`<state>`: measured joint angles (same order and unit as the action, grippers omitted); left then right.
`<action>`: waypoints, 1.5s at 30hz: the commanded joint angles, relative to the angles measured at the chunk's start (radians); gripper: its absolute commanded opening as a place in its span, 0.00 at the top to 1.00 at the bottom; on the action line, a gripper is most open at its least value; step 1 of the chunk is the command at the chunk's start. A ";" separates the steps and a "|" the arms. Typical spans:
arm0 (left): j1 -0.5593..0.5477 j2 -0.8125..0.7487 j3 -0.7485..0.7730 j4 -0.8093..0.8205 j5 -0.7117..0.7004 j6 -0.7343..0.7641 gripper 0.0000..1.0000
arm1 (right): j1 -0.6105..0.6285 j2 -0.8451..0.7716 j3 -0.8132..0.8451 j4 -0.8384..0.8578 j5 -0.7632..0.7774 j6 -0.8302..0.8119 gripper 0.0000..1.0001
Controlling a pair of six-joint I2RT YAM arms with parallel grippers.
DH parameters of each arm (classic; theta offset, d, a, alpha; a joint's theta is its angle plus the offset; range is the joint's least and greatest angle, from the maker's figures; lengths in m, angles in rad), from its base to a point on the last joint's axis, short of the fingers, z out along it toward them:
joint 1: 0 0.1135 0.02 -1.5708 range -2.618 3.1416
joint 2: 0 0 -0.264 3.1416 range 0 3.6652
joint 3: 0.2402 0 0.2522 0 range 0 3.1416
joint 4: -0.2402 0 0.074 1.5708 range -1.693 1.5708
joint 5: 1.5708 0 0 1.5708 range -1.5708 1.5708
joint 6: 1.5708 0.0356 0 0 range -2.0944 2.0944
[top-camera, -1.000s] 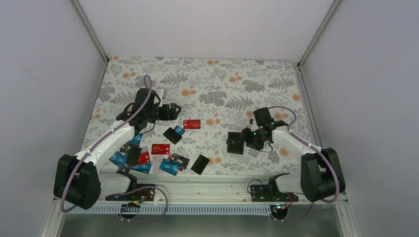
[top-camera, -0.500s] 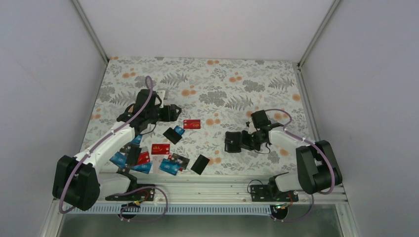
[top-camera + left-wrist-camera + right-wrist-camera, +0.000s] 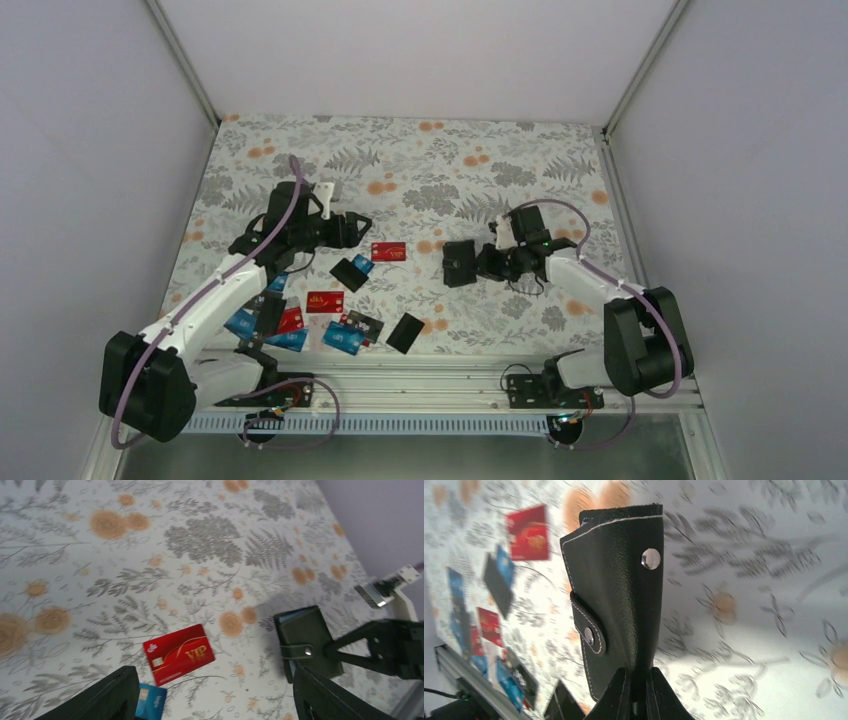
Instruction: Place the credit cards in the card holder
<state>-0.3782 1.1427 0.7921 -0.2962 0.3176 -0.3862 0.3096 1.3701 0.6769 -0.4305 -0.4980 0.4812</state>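
Observation:
The black card holder (image 3: 459, 263) hangs off the mat near the middle, with my right gripper (image 3: 482, 265) shut on its edge. In the right wrist view the card holder (image 3: 619, 590) stands upright with its snap strap closed, and the right gripper (image 3: 638, 674) pinches its lower edge. My left gripper (image 3: 356, 224) is open and empty above a red VIP card (image 3: 388, 251). In the left wrist view that red card (image 3: 178, 653) lies between the left gripper's (image 3: 215, 687) spread fingers, a blue card (image 3: 150, 701) beside it and the card holder (image 3: 305, 640) to the right. More credit cards (image 3: 324, 301) lie scattered front left.
A floral mat (image 3: 450, 160) covers the table between grey side walls. A metal rail (image 3: 420, 385) runs along the near edge. A lone black card (image 3: 405, 332) lies near the rail, and a black card (image 3: 349, 273) rests under the left gripper.
My right gripper closed on the card holder, lifted it and carried it left toward the middle. The left gripper narrowed slightly and hardly moved.

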 commanded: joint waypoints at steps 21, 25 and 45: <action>-0.099 0.038 -0.002 0.329 0.382 -0.006 0.23 | 0.091 -0.145 0.177 0.307 -0.323 -0.051 0.96; -0.116 0.067 0.015 0.355 0.378 -0.012 0.23 | 0.101 -0.158 0.185 0.321 -0.374 -0.057 0.96; -0.280 0.156 0.116 0.332 0.089 -0.056 0.25 | 0.157 -0.092 0.259 0.283 -0.339 -0.060 0.96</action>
<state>-0.6609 1.3064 0.8574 0.0784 0.4694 -0.4641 0.4538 1.2701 0.8940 -0.1692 -0.8581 0.4110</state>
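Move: The right gripper already pinches the card holder by its right-hand edge, the holder's middle some 3 cm left of and 2 cm below that hand. From the left gripper, the card holder is about 24 cm right, 5 cm back and 14 cm below; the red VIP card is 7 cm right, 1 cm ahead and the black card 2 cm left, 5 cm back, both 18 cm below. From the right hand, the open left gripper is roughly 26 cm left, 5 cm ahead and 12 cm higher. Keep the card holder pinched in the right gripper and lift it about 18 cm while carrying it some 10 cm left, raising its fingers to point more level towards the left gripper. Bring the left gripper about 13 cm right to meet it, rising some 5 cm and easing a little back, fingers swinging clockwise and levelling; keep them open, one either side of the holder. ##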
